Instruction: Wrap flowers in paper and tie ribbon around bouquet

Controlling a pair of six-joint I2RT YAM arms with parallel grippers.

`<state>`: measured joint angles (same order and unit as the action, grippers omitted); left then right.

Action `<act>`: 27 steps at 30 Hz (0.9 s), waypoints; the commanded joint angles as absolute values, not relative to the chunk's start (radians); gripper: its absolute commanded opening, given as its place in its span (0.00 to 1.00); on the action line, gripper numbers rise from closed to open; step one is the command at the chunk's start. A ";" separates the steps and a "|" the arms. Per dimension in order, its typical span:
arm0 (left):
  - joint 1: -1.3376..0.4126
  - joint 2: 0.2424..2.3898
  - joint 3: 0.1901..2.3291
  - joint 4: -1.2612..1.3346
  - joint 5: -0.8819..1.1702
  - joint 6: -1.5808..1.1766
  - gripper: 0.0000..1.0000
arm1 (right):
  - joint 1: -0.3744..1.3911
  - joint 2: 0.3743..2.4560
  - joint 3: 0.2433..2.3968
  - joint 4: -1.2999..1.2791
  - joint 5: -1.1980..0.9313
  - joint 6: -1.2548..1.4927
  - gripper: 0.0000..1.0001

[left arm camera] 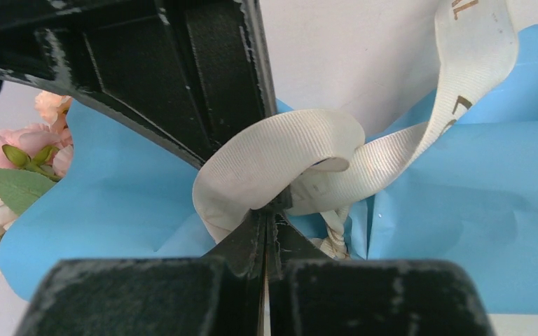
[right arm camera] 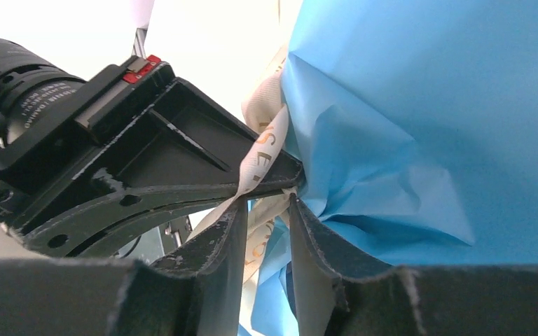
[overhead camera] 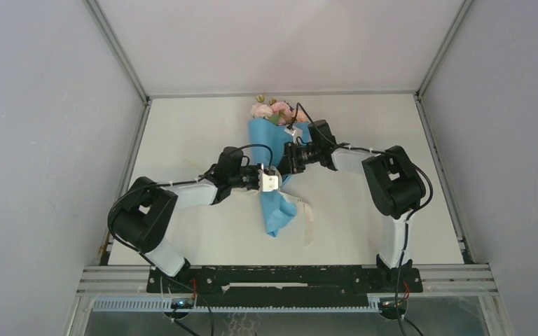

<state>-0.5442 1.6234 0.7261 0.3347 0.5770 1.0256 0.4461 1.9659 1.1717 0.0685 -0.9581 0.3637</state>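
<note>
The bouquet lies in the middle of the table, a blue paper cone with pink flowers at its far end. The cream ribbon is knotted round the cone's waist, and one tail trails on the table. My left gripper is shut on a loop of the ribbon at the knot. Opposite it, my right gripper stands open at the same spot, a ribbon strand running loose through the gap between its fingers. In the top view both grippers meet over the cone's waist.
Each wrist view is crowded by the other arm's gripper: the left gripper's black frame and the right gripper's finger. Grey walls enclose the white table on three sides.
</note>
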 commanded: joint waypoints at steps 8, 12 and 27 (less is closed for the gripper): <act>-0.544 1.626 0.762 0.385 0.570 1.010 0.00 | 0.460 1.991 1.218 0.061 -0.936 0.345 0.19; -0.544 1.624 0.762 0.390 0.566 1.001 0.00 | 0.459 1.991 1.235 0.042 -0.957 0.343 0.09; -0.463 1.458 0.861 -0.177 0.519 1.146 0.58 | 0.460 1.925 1.235 0.005 -0.903 0.314 0.00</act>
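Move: Just beyond the right hand's slightly open fingertips, about 1 cm to its left and 1 cm below, lies the ribbon crossing near the knot; blossoms are some 18 cm ahead and 5 cm lower, the paper tail about 12 cm back and 6 cm lower. A loose ribbon end rests roughly 15 cm back and 8 cm right, 7 cm lower. From the left hand, already pinching ribbon, the crossing is about 1 cm right and 1 cm below. Sinking about 1 cm, the right hand shuts its partly open fingers on the ribbon beside the knot and then holds there. Only after that do the left fingers, until then pinching the ribbon, open more than halfway, and the left hand backs off up and then mainly to its left, some 3 to 4 cm in all, away from the right fingertips. ##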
